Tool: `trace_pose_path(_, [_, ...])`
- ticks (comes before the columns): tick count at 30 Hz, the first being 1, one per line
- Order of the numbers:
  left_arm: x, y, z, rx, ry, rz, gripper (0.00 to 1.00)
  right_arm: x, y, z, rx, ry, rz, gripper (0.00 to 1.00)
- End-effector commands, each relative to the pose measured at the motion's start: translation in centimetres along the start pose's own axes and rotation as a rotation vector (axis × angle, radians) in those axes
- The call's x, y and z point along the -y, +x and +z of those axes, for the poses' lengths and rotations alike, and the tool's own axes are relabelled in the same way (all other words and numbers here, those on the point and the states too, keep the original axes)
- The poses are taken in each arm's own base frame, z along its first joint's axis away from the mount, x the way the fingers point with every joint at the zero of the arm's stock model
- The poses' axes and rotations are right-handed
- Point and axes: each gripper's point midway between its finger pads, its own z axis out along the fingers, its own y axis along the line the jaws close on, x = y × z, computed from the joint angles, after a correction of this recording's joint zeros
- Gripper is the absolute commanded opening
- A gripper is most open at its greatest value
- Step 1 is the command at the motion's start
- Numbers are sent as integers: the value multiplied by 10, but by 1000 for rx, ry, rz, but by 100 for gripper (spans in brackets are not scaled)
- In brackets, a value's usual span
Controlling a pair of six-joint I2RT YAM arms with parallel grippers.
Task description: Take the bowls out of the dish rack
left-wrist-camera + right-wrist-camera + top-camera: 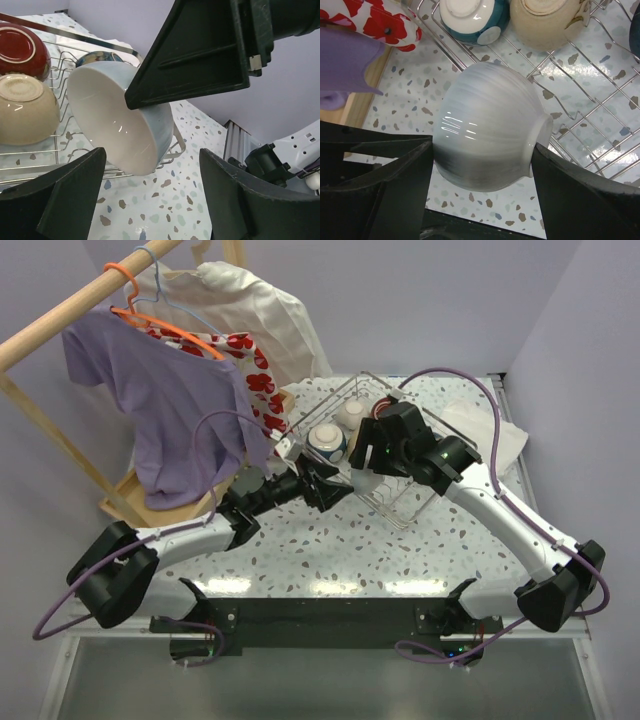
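My right gripper (482, 150) is shut on a white bowl (490, 125), one finger against its rim side and the other on its foot. The bowl hangs tilted on its side over the near-left corner of the wire dish rack (400, 515). From the left, my left gripper (151, 152) stands open, and the white bowl (115, 125) just reaches its fingertips without touching them. Still in the rack are a dark red bowl (20, 50), a beige bowl (25, 110), a dark blue patterned bowl (95, 57), a teal-banded bowl (475, 17) and a cream bowl (547, 20).
A wooden clothes rail (60, 315) stands at the left with a purple T-shirt (160, 390) and a red-flowered cloth (250, 360) hanging close to the rack. A white cloth (500, 440) lies right of the rack. The speckled tabletop (330, 550) stretches in front.
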Motion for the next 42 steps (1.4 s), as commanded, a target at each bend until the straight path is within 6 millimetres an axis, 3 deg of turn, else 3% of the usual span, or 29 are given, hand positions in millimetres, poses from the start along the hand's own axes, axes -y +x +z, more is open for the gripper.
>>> trace_pose_path(1, [19, -29, 9, 114, 89, 68, 78, -31, -29, -25, 91, -148, 65, 16])
trace_pose_path(10, [32, -9, 20, 50, 172, 19, 59, -40, -21, -27, 64, -210, 91, 16])
trace_pose_path(16, [34, -3, 18, 39, 175, 9, 36, -42, -19, -28, 61, -230, 95, 18])
trace_pose_path(20, [38, -8, 16, 45, 180, 21, 17, -41, -18, -29, 63, -237, 89, 33])
trace_pose_path(21, [37, -7, 15, 36, 169, 21, 13, -42, -18, -30, 66, -241, 83, 49])
trace_pose_path(23, [38, -10, 13, 38, 166, 46, 2, -38, -17, -31, 75, -240, 77, 64])
trace_pose_path(24, [36, -6, 11, 21, 157, 48, 0, -37, -19, -32, 87, -238, 78, 75])
trace_pose_path(30, [37, -10, 3, 21, 136, 82, 0, -34, -19, -37, 103, -242, 65, 99])
trace_pose_path(35, [35, -13, -4, -7, 93, 104, 0, -31, -25, -44, 134, -239, 51, 99])
trace_pose_path(38, [21, 2, -15, -105, -4, 99, 0, -23, -31, -50, 174, -212, 41, 99])
trace_pose_path(40, [17, 1, -24, -134, -50, 124, 0, -16, -32, -53, 191, -188, 34, 99])
trace_pose_path(42, [3, 15, -37, -220, -140, 116, 0, -5, -34, -52, 212, -140, 19, 99])
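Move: My right hand already holds the white bowl between its fingers, the bowl's middle about 1 cm back, 1 cm left and 1 cm below its hand point. From my open left hand, that bowl lies about 6 cm to the right, 3 cm ahead and 1 cm lower. Down on the rack, about 17 cm below my left hand, sit the teal bowl, some 20 cm ahead and 4 cm left, and the tan bowl, 19 cm ahead and 4 cm right. My left hand eases about 2.5 cm right and nearly 2 cm back to the white bowl while my right hand carries the bowl about 2 cm left and slightly up towards it. My left fingers close and pinch the rim; only then does my right hand open wide, let go and climb over 3 cm. My left hand keeps its pinch, drawing the bowl back left and a little down. ##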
